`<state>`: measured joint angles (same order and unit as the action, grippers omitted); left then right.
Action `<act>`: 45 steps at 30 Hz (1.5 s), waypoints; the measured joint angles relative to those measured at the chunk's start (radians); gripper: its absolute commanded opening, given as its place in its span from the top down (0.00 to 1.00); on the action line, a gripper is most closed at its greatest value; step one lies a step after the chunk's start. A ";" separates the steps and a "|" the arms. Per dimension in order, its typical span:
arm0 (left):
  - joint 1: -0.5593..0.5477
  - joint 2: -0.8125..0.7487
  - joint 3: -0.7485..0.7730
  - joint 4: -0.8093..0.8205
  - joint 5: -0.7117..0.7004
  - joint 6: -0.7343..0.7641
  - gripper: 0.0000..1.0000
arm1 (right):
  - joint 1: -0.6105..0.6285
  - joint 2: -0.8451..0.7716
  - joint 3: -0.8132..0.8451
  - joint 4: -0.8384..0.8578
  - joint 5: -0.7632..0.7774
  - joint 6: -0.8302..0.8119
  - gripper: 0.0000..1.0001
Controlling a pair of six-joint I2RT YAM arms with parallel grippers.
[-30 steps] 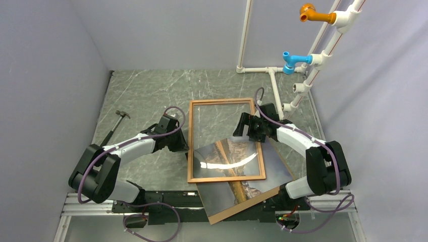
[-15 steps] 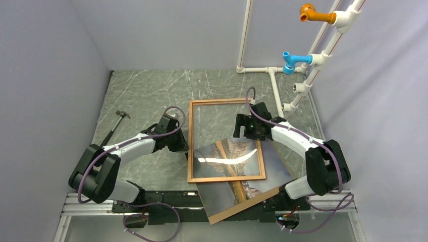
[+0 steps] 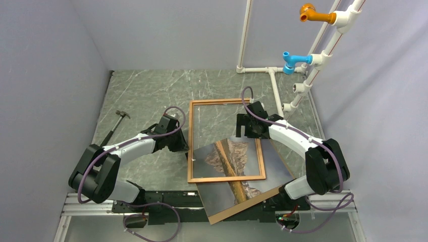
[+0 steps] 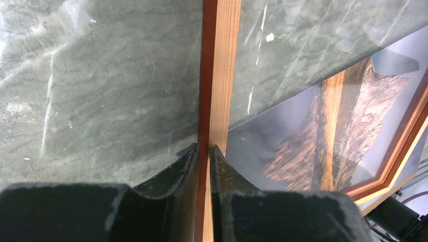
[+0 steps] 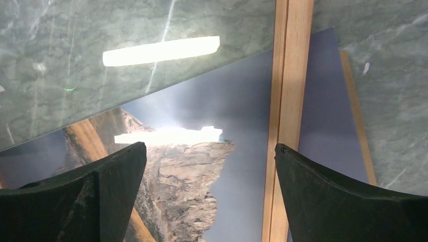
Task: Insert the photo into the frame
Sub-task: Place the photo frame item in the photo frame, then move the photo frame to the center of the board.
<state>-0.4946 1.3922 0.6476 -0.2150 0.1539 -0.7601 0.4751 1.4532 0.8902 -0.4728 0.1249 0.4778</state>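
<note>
The frame [image 3: 226, 178], thin reddish-brown wood with a glass pane, lies mid-table. Its left rail [image 4: 219, 75] sits between the jaws of my left gripper [image 4: 203, 151], which is shut on it. The photo [image 3: 241, 189], a rocky mountain and its reflection, lies skewed under the frame's near half and sticks out toward the near edge; it also shows through the glass [image 5: 181, 176]. My right gripper [image 5: 211, 148] hangs open over the frame's right side, its right finger above the right rail [image 5: 290, 101], with nothing between the fingers.
A brown backing board [image 3: 237, 210] lies under the photo, its edge showing at the near side [image 5: 356, 111]. A hammer [image 3: 113, 126] rests at the left. White pipes [image 3: 275, 85] with a blue fitting [image 3: 291, 61] and an orange fitting [image 3: 313, 13] stand at the back right.
My right gripper has turned, its body shifting slightly to the left over the frame's right part, staying open. The bright glare on the glass has gone. The left arm has not moved.
</note>
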 measured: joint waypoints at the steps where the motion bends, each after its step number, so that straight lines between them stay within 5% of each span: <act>1: 0.000 0.000 0.000 0.000 0.000 0.000 0.82 | 0.001 0.000 0.003 -0.002 0.006 0.000 0.00; 10: -0.005 0.000 0.010 -0.016 -0.011 0.007 0.76 | 0.006 -0.002 0.014 -0.033 0.040 -0.006 0.00; 18: -0.010 -0.090 -0.005 -0.049 -0.035 0.019 0.36 | -0.011 -0.069 0.009 -0.070 0.067 -0.009 0.01; 26: -0.011 -0.298 -0.027 -0.030 -0.003 0.041 0.17 | -0.056 -0.109 -0.083 -0.077 0.063 -0.018 0.13; 30: -0.011 -0.401 -0.027 -0.011 0.031 0.044 0.08 | -0.056 -0.109 -0.145 -0.076 0.045 -0.022 0.31; 35: -0.011 -0.531 -0.025 0.022 0.087 0.047 0.05 | -0.056 -0.098 -0.166 -0.075 0.025 -0.022 0.34; 41: -0.011 -0.608 0.013 0.032 0.145 0.047 0.02 | -0.056 -0.045 -0.150 -0.061 -0.001 -0.012 0.81; 45: -0.011 -0.650 0.035 0.030 0.151 0.049 0.02 | -0.062 -0.053 -0.138 -0.047 -0.026 -0.008 1.00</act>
<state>-0.5060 0.7425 0.6827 -0.1852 0.3054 -0.7113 0.4129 1.4006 0.7521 -0.5201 0.0986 0.4694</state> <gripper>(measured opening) 0.977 0.140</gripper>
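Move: The photo frame's right bar, where the right fingers will shut, lies some 5 cm right of the right hand, 4 cm back and 3 cm down; the photo's middle is about 15 cm back, 1 cm left and 4 cm down. The left fingers still pinch the frame's left bar, with the right bar roughly 28 cm to the left hand's right and 1 cm ahead. Left fingers release the left bar and rise 21 cm; right hand moves back-right, dips, and pinches the right bar. ##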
